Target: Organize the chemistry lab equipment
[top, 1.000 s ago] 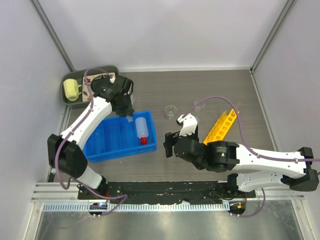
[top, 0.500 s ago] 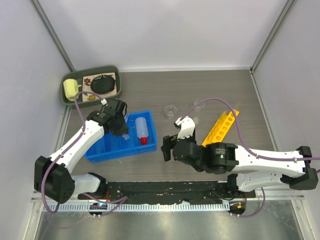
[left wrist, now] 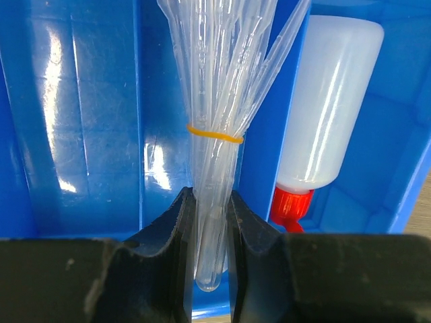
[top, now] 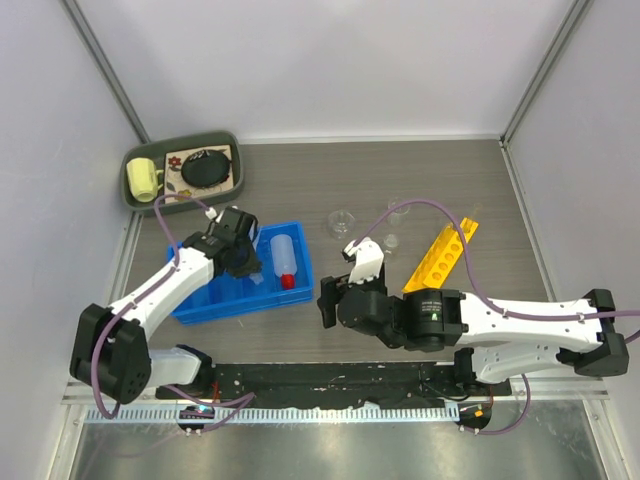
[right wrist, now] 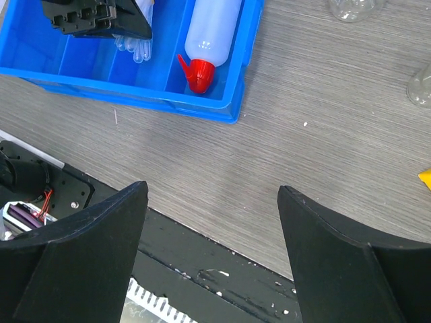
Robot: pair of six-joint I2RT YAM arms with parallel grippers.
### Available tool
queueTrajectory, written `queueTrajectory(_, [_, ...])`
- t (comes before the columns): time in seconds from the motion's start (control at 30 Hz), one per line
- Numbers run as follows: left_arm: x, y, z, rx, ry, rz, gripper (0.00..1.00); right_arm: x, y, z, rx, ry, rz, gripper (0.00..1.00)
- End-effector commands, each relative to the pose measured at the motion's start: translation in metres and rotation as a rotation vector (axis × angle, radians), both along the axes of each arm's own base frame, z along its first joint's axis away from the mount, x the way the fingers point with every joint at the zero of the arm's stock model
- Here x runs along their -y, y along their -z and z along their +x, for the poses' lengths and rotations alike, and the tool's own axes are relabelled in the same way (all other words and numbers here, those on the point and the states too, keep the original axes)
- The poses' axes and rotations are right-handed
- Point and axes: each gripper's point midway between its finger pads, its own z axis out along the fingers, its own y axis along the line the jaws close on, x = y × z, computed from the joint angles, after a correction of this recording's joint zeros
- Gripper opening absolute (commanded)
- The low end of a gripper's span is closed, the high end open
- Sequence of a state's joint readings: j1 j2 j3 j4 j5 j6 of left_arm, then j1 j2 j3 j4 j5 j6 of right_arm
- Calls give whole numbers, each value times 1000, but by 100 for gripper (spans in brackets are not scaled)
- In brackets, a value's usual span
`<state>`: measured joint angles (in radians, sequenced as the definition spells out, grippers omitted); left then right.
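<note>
My left gripper (top: 242,262) hangs over the blue bin (top: 222,292), shut on a bundle of thin clear pipettes (left wrist: 217,94) tied with a yellow band. The bundle points down into the bin's middle compartment (left wrist: 87,134). A white squeeze bottle with a red cap (top: 283,257) lies in the compartment to the right (left wrist: 330,101). My right gripper (top: 330,298) is open and holds nothing, high over the table just right of the bin's corner (right wrist: 237,108). Small clear beakers (top: 342,221) (top: 392,241) and a long yellow rack (top: 440,252) sit on the table beyond it.
A green tray (top: 236,152) at the back left holds a yellow mug (top: 143,178) and a round black object (top: 205,167). A third small glass (top: 395,208) stands near the rack. The black base rail (right wrist: 222,269) runs along the table's near edge.
My left arm has swung back from beside the green tray to over the blue bin, carrying the pipette bundle. The right arm has shifted a little left and toward the near edge.
</note>
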<state>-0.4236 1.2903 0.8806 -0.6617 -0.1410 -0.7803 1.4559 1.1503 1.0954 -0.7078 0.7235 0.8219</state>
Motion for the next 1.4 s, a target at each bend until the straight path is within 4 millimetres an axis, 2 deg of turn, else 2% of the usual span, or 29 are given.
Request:
queueTrajectory(0.0, [-1, -4, -2, 54, -43, -33, 0, -6, -2, 2, 9, 24, 26, 83])
queueTrajectory(0.23, [-1, -4, -14, 61, -50, -59, 0, -16, 1, -2, 5, 6, 19, 83])
queueTrajectory(0.33, [-1, -3, -18, 65, -51, -64, 4, -20, 3, -3, 7, 0, 12, 83])
queueTrajectory(0.4, [-2, 0, -19, 64, -52, -59, 11, -22, 3, -4, 8, -2, 10, 83])
queueTrajectory(0.6, [2, 15, -20, 43, -35, -69, 12, -27, 6, -7, 8, -9, 0, 83])
queueTrajectory(0.83, [13, 21, -15, 44, 3, -87, 37, -26, 9, -6, 15, 1, -9, 84])
queueTrajectory(0.87, [15, 21, -14, 46, 15, -88, 43, -26, 10, -7, 14, -1, -12, 84])
queueTrajectory(1.07, [23, 11, -9, 57, 51, -89, 61, -24, 11, -3, 34, 14, -31, 84])
queueTrajectory(1.2, [24, -5, -5, 73, 74, -73, 64, -21, 2, 6, 68, 52, -36, 85])
queueTrajectory(1.3, [24, -28, -1, 102, 89, -60, 64, -17, -7, 27, 94, 81, -62, 87])
queueTrajectory(1.33, [24, -41, 0, 113, 98, -51, 64, -16, -4, 34, 94, 90, -85, 87])
queueTrajectory(1.37, [25, -48, 0, 125, 107, -49, 64, -10, -2, 51, 81, 129, -96, 87])
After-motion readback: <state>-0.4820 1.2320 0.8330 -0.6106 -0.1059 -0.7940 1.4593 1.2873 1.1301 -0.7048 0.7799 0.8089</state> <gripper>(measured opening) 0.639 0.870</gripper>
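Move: The left hand already grips the pipette bundle just below its band, over the blue bin's middle compartment, whose centre lies roughly 2 cm ahead, 1 cm right and 5 cm below. In the compartment beyond, the red-capped bottle lies about 7 cm right and 2 cm ahead; an empty compartment is some 6 cm left, level with the hand. From the right hand, the middle compartment is about 14 cm left, 12 cm ahead and 19 cm down. Left hand eases the pipettes back and down some 3 cm, lets go, rises clear; empty right hand sinks. ##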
